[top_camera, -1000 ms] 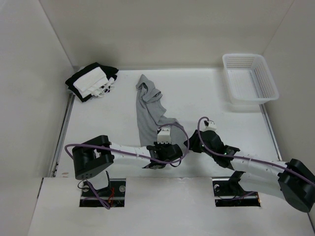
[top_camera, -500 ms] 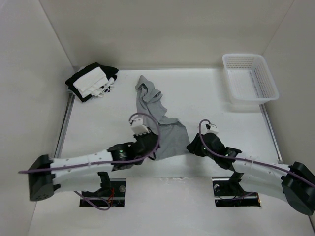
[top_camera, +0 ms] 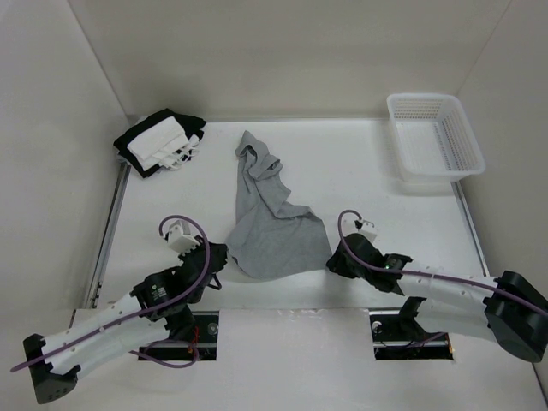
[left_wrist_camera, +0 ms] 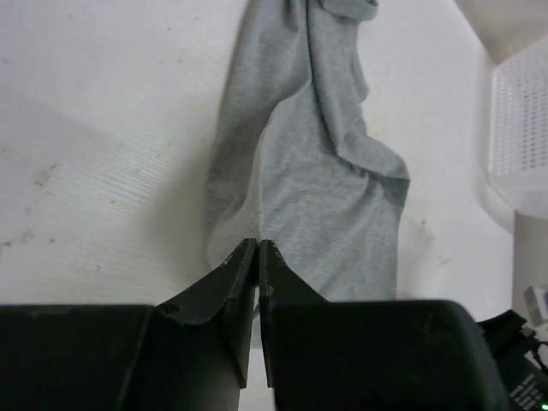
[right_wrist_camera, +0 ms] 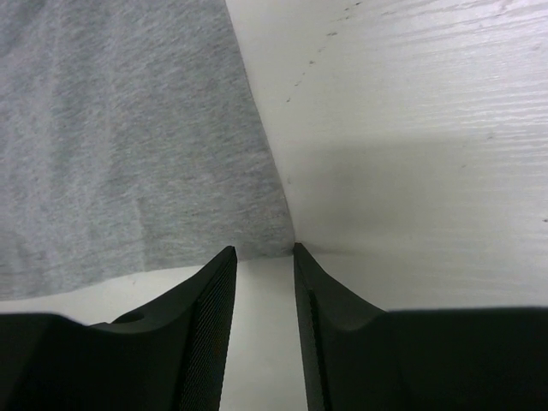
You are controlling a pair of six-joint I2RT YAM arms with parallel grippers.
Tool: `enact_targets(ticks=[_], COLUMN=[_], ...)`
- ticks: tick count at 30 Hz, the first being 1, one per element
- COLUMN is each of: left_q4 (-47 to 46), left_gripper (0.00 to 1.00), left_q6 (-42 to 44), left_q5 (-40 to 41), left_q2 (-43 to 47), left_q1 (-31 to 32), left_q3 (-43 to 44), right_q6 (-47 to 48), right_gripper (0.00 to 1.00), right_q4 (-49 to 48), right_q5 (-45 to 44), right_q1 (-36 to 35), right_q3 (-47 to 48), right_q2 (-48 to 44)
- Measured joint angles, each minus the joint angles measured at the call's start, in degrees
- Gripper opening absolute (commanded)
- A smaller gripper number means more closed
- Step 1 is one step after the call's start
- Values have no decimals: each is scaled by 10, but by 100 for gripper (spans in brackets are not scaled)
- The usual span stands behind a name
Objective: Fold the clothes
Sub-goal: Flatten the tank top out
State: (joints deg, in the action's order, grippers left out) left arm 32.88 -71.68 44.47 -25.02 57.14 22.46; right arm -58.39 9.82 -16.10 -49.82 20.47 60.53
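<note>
The clothes [top_camera: 272, 218] are one light grey knit garment in the middle of the table, narrow and bunched at the far end and spread wide at the near hem. My left gripper [top_camera: 222, 259] sits at the hem's near left corner. In the left wrist view it [left_wrist_camera: 258, 242] is shut, its tips pinched on the edge of the grey cloth [left_wrist_camera: 317, 171]. My right gripper [top_camera: 331, 259] is at the hem's near right corner. In the right wrist view it [right_wrist_camera: 262, 250] stands open, with the cloth's corner [right_wrist_camera: 128, 128] just beyond its tips and bare table between its fingers.
A white mesh basket [top_camera: 435, 145] stands at the far right and shows at the right edge as the basket [left_wrist_camera: 522, 128] in the left wrist view. A black-and-white fabric bundle [top_camera: 158, 141] lies at the far left. White walls close in the table on three sides.
My left gripper has travelled left, pulling the hem's left corner with it, so the garment's near part now lies spread wide. The right gripper stayed at the right corner.
</note>
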Motion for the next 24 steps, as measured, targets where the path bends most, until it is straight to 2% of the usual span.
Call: enact_targets(ticks=[4, 7, 9, 12, 17, 20, 24], left_q4=[17, 18, 18, 19, 11, -21, -122], left_gripper=[5, 5, 5, 5, 4, 3, 2], left_q6=[-5, -5, -3, 9, 69, 134, 260], left_q5=[-1, 0, 2, 8, 36, 59, 76], left_q2=[12, 24, 28, 28, 25, 20, -13], left_q1=[3, 4, 4, 3, 0, -10, -31], left_q3=[-7, -7, -7, -6, 36, 94, 210], right_q6=[-10, -18, -20, -17, 29, 79, 182], right_gripper=[23, 9, 4, 0, 0, 0, 0], right_q4=[-14, -20, -20, -19, 20, 63, 99], right_q5=[2, 0, -7, -32, -81, -121, -203], right_q1=[-2, -1, -1, -2, -7, -23, -65], right_q3=[3, 2, 2, 2, 36, 107, 266], right_q2=[18, 25, 24, 3, -78, -134, -181])
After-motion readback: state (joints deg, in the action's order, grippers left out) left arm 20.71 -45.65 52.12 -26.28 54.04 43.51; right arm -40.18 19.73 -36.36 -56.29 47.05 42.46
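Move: The tank top's right hem corner lies right at the right fingers, within 1 cm, between the open pads. The crumpled far end of the tank top is some 27 cm ahead and 18 cm to the left of them, with the white basket about 34 cm ahead and 26 cm to the right. The left gripper already holds the left hem corner raised; the right corner lies some 25 cm to its right, level with it fore and aft, 11 cm below. Shut the right gripper on the tank top's right hem corner while the left keeps its pinch on the left one and stays nearly still. Then lift both hands, gathering speed: the right about 26 cm up and a little forward, its fingers tipping up some 35 degrees, the left roughly 19 cm up with a smaller upward tilt. ##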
